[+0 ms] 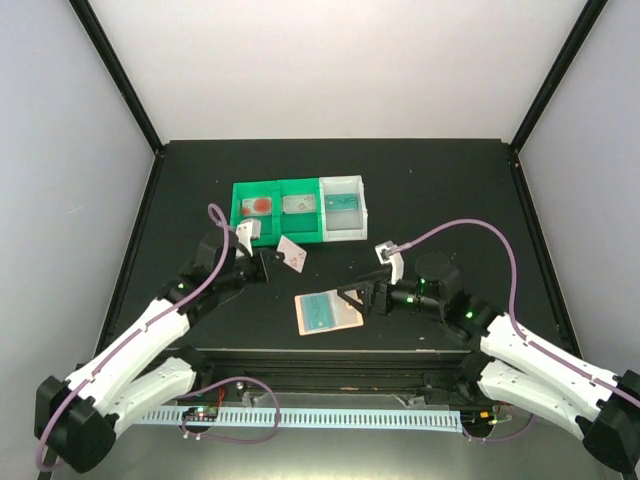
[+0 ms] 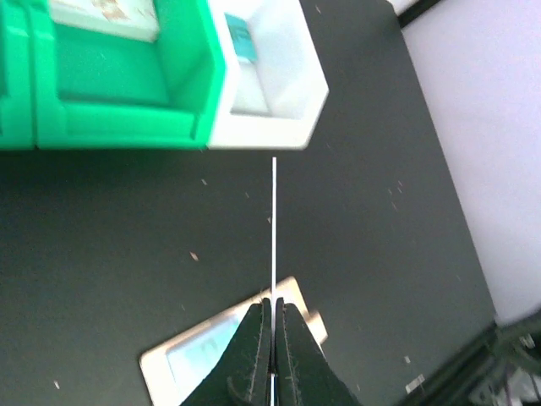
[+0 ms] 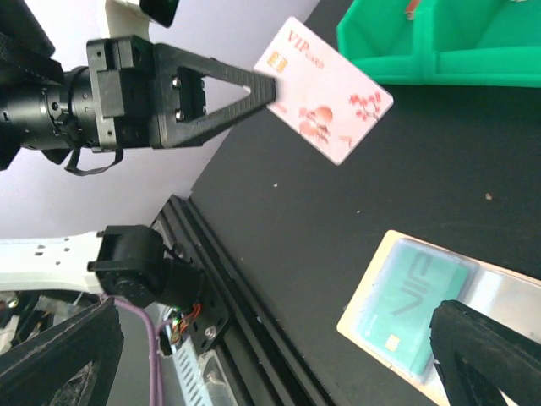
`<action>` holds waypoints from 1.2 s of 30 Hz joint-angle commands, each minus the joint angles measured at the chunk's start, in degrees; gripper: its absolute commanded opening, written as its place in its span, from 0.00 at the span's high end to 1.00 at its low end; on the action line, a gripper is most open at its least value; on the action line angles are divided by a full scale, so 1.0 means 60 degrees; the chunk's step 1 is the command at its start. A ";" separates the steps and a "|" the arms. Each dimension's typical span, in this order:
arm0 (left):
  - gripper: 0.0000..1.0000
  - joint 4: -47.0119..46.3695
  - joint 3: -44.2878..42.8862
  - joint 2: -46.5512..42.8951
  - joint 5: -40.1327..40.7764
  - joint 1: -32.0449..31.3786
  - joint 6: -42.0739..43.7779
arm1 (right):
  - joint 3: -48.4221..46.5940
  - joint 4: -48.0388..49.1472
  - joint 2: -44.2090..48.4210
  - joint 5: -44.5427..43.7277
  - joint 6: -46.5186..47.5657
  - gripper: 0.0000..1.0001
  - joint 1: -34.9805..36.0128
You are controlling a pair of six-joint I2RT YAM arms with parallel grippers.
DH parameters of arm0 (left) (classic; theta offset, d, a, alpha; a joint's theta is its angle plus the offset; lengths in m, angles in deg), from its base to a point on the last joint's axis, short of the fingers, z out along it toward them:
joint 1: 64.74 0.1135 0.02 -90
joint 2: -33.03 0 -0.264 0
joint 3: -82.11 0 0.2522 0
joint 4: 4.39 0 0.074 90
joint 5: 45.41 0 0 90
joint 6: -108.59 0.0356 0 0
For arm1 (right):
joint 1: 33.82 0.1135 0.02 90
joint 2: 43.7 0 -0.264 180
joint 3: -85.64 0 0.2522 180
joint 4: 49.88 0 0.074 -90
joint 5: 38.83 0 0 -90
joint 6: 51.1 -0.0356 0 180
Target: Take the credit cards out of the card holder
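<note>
The tan card holder (image 1: 345,322) lies flat on the black table, with a teal credit card (image 1: 320,309) showing in its pocket. My left gripper (image 1: 278,258) hangs above and to the left of it, shut on a pink-white card (image 1: 293,254) with red blossoms. In the left wrist view that card (image 2: 273,211) appears edge-on as a thin line between the shut fingers (image 2: 254,338). The right wrist view shows the pink card (image 3: 325,89), the holder (image 3: 363,313) and the teal card (image 3: 414,313). My right gripper (image 3: 275,321) stands wide open beside the holder's right end, holding nothing.
A three-compartment tray (image 1: 282,236), green with a white right section, stands behind the holder. Each of its compartments holds a card, the white one a teal card (image 1: 342,201). The table's front rail (image 3: 245,279) runs close to the holder.
</note>
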 commanded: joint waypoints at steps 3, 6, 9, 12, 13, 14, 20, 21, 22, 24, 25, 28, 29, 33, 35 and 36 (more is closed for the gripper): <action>0.98 -0.1363 -0.1322 0.1880 0.1249 0.0432 0.0114 | -0.0359 -0.0396 0.0180 -0.0996 -0.0306 0.00 -0.0009; 0.98 -0.1677 -0.1885 0.2831 0.1668 0.0592 0.0051 | -0.0407 -0.0292 0.0097 -0.1029 -0.0409 0.00 -0.0016; 0.98 -0.1963 -0.2405 0.3797 0.1882 0.0737 -0.0144 | -0.0591 -0.0540 -0.0132 -0.1124 -0.0303 0.00 -0.0017; 0.98 -0.2462 -0.2785 0.4757 0.2157 0.0774 -0.0359 | -0.0699 -0.0645 -0.0368 -0.1119 -0.0148 0.00 -0.0025; 0.98 -0.2624 -0.2881 0.5008 0.2267 0.0791 -0.0473 | -0.0769 -0.0710 -0.0440 -0.1124 -0.0092 0.00 -0.0025; 0.98 -0.2754 -0.2968 0.5271 0.2340 0.0823 -0.0575 | -0.0825 -0.0775 -0.0502 -0.1117 -0.0041 0.00 -0.0021; 0.99 -0.3009 -0.4086 0.6867 0.2440 0.0988 -0.0616 | -0.0836 -0.0827 -0.0607 -0.1145 0.0070 0.00 -0.0013; 0.98 -0.3000 -0.4261 0.7087 0.2497 0.1005 -0.0617 | -0.0799 -0.0805 -0.0603 -0.1144 0.0056 0.00 -0.0022; 0.98 -0.3049 -0.4366 0.7333 0.2581 0.1005 -0.0646 | -0.0769 -0.0787 -0.0607 -0.1102 0.0038 0.00 -0.0027; 0.98 -0.3150 -0.4537 0.7632 0.2810 0.1016 -0.0697 | -0.0739 -0.0769 -0.0596 -0.1042 -0.0002 0.00 -0.0021; 0.98 -0.3164 -0.4644 0.7788 0.2957 0.1038 -0.0715 | -0.0717 -0.0770 -0.0593 -0.1017 -0.0022 0.00 -0.0021; 0.99 -0.3003 -0.5096 0.8269 0.3241 0.1099 -0.0737 | -0.0722 -0.0856 -0.0532 -0.1086 -0.0068 0.00 -0.0019; 0.98 -0.2941 -0.5239 0.8432 0.3315 0.1107 -0.0722 | -0.0757 -0.0944 -0.0490 -0.1113 -0.0082 0.00 -0.0026; 0.98 -0.2877 -0.5648 0.8965 0.3370 0.1112 -0.0727 | -0.0762 -0.1093 -0.0164 -0.1207 -0.0018 0.00 -0.0020; 0.98 -0.2973 -0.5725 0.9171 0.3350 0.1108 -0.0785 | -0.0716 -0.1133 -0.0024 -0.1327 0.0043 0.00 -0.0025; 0.99 -0.3029 -0.5761 0.9253 0.3339 0.1104 -0.0808 | -0.0720 -0.1204 0.0035 -0.1366 0.0086 0.00 -0.0014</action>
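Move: The left hand, already gripping a pinkish VIP card, has its goal, the middle green compartment, about 24 cm ahead, 2 cm to its right and 16 cm below. Level with that compartment, the left green compartment lies some 11 cm left of it and the white bin 11 cm right. The card holder is about 2 cm back and 10 cm right of the hand, 18 cm below. From the right hand, the middle compartment is roughly 31 cm ahead, 10 cm left and 18 cm below. Still pinching the card by its edge in nearly shut fingers, the left hand sweeps about 23 cm straight forward to bring it over the middle green compartment, sinking some 5 cm, mostly in the second half, while turning roughly 25 degrees counter-clockwise. The right hand, empty and wide open, only edges about 2 cm forward above the card holder. ##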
